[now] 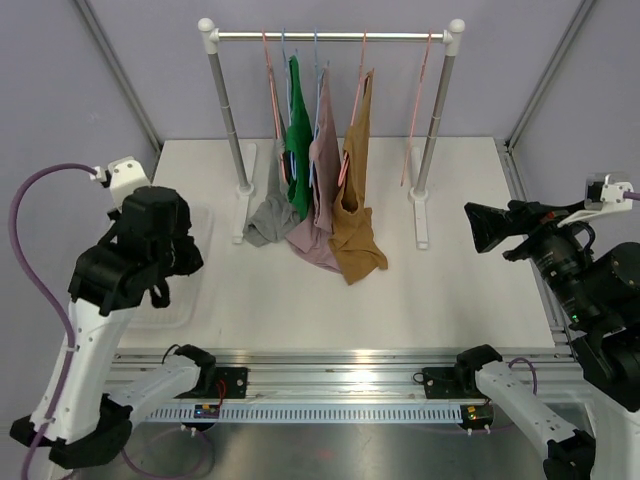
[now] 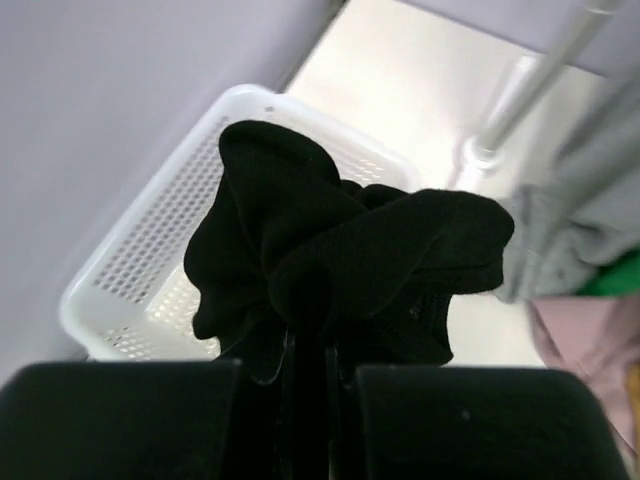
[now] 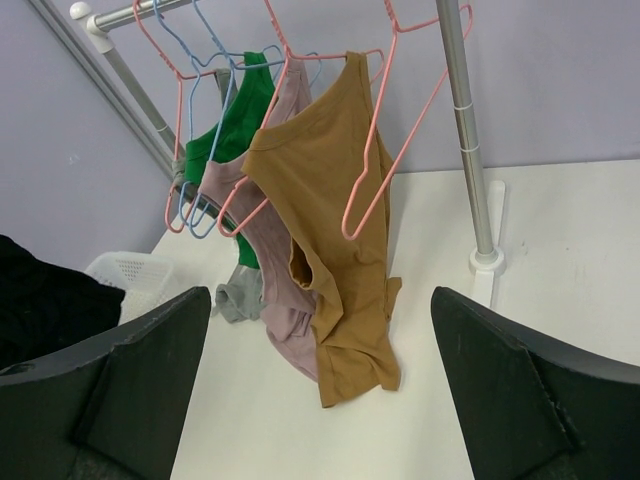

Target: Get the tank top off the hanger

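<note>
A black tank top hangs crumpled from my left gripper, whose jaws are shut on it, above a white perforated basket. In the top view the left gripper is at the table's left side over the basket. On the rack, a brown tank top hangs on a pink hanger, with mauve, green and grey tops left of it. My right gripper is open and empty at the right, facing the brown top.
The rack's metal rail stands on two white-footed posts at the back. An empty pink hanger hangs at its right end, also in the right wrist view. The garments' hems rest on the table.
</note>
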Robot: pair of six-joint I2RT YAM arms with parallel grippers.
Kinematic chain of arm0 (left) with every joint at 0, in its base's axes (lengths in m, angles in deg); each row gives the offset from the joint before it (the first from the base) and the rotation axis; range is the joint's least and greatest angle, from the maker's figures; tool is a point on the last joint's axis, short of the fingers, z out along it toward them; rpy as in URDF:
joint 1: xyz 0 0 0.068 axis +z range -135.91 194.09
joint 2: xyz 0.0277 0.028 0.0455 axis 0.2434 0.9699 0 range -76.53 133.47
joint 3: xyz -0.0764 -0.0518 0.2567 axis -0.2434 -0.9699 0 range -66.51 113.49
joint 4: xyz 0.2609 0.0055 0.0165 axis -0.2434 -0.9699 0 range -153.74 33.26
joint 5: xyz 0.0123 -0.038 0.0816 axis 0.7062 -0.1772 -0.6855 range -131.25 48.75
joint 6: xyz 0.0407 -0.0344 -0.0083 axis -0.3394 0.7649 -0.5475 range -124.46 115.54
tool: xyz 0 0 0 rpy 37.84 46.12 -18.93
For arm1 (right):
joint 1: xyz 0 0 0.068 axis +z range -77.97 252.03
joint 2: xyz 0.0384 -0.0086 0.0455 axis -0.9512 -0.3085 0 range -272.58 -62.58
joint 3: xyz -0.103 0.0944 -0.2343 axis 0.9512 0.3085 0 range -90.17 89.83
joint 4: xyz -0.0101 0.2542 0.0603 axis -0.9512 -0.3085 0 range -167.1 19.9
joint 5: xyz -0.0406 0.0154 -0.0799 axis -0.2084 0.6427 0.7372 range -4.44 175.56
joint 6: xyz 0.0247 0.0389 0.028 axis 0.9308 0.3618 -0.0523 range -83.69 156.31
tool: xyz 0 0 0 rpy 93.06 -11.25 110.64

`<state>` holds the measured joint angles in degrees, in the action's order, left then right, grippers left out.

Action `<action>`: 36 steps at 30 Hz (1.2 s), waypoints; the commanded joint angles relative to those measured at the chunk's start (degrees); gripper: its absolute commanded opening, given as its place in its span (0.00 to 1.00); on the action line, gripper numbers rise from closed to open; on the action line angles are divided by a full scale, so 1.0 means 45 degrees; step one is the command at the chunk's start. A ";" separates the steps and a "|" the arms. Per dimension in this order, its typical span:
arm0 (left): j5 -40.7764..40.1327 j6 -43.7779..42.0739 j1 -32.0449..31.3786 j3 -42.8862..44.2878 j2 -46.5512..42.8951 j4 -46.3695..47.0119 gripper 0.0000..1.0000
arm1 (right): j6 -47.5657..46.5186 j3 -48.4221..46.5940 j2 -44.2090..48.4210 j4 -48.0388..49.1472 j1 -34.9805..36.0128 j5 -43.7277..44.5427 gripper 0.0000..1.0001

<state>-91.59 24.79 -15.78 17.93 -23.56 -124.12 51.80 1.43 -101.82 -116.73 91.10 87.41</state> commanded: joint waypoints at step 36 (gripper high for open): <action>1.6834 -0.2498 0.7810 -0.7043 -0.5050 0.5400 0.99 | 0.0875 -0.8693 -1.2270 -0.0849 0.2442 0.1911 0.72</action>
<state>-21.35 13.91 20.26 -11.03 -43.36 -104.55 58.05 -32.97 -152.92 -119.05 100.90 86.84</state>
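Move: My left hand still grips the bunched black tank top. The white basket it is bound for is centred some 5 cm ahead, 10 cm to the left and about 30 cm below. The grey tank top hangs about 18 cm ahead and 17 cm right of that hand. From my open right hand, the brown tank top hangs roughly 26 cm ahead, 15 cm left and 18 cm lower; the mauve one is 7 cm left of it, the empty pink hanger 10 cm right. I lower the black tank top about 10 cm, forward and left over the basket, tipping my left fingers down and opening them wide to let go; then that hand swings back some 15 cm to the right, turning clockwise. Meanwhile my open right hand reaches forward about 20 cm and left 15 cm to the brown tank top on the rack, tipping down some 20 degrees and narrowing slightly. ##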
